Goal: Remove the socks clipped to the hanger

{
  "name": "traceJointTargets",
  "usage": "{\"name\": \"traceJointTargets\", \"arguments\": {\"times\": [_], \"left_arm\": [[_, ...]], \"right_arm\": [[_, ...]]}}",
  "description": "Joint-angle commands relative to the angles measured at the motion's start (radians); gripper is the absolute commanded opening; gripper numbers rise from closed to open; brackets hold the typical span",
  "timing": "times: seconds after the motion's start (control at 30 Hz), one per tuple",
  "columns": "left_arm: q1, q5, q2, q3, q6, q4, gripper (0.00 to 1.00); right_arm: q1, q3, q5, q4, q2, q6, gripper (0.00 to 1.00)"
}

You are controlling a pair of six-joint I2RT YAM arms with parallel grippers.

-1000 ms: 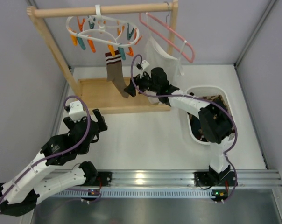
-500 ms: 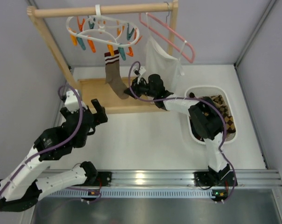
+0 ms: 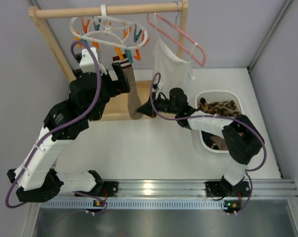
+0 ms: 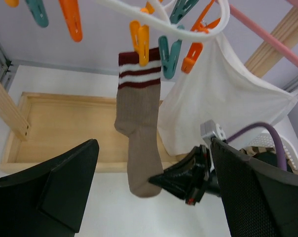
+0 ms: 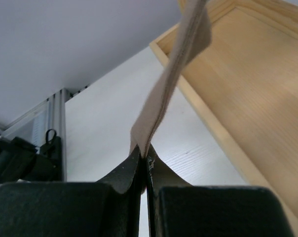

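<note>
One brown sock (image 3: pixel 133 97) with a dark red and white striped cuff hangs from an orange clothespin (image 4: pixel 139 35) of the white ring hanger (image 3: pixel 109 30). My right gripper (image 3: pixel 149 109) is shut on the sock's toe, seen pinched flat between the black tips (image 5: pixel 144 159). The sock (image 5: pixel 181 59) slants up from there. My left gripper (image 3: pixel 117 80) is raised beside the sock's cuff and stands wide open. In its wrist view the sock (image 4: pixel 139 128) hangs between the left gripper's (image 4: pixel 154 197) spread fingers, touching neither. More socks (image 3: pixel 220 106), patterned, lie in the basket.
A white cloth (image 3: pixel 171 59) hangs on a pink wire hanger (image 3: pixel 181 37) right of the sock. The wooden rail (image 3: pixel 114 10) carries both hangers. The rack's wooden base tray (image 3: pixel 97 98) lies below. The white basket (image 3: pixel 215 93) stands at the right.
My right gripper has shut on the sock's toe and drawn it nearer and to the right. My left arm has risen to beside the sock, still open.
</note>
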Motion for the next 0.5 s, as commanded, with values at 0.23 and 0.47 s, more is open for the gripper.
{"name": "traceJointTargets", "arguments": {"times": [0.23,0.47], "left_arm": [[0.374,0.546,0.215,0.216,0.076,0.082,0.98],[0.478,0.765,0.210,0.167,0.036,0.207,0.98]], "right_arm": [[-0.009,-0.080,-0.219,-0.106,-0.248,0.001,0.00],[-0.037,-0.100,-0.360,-0.179,-0.319,0.018,0.00]]}}
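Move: The striped cuff of the last sock, hanging from an orange and a teal clip, is about 19 cm straight ahead of the open left hand and 7 cm lower. Another orange clip sits some 7 cm to the right of the cuff and slightly above it; the white cloth hangs roughly 18 cm to the cuff's right and 5 cm farther out. From the right hand, already pinching the sock's toe, the cuff is about 10 cm ahead, 11 cm left and 19 cm up. Forward and nearly level, the left hand runs about 10 cm towards the clipped cuff, slowing at the end, its fingers wide open and its wrist turning some 10 degrees clockwise. Meanwhile the right hand keeps its shut grip on the toe and draws it back about 8 cm, up 6 and a little right, away from the hanger, its wrist turning roughly 15 degrees counter-clockwise. ##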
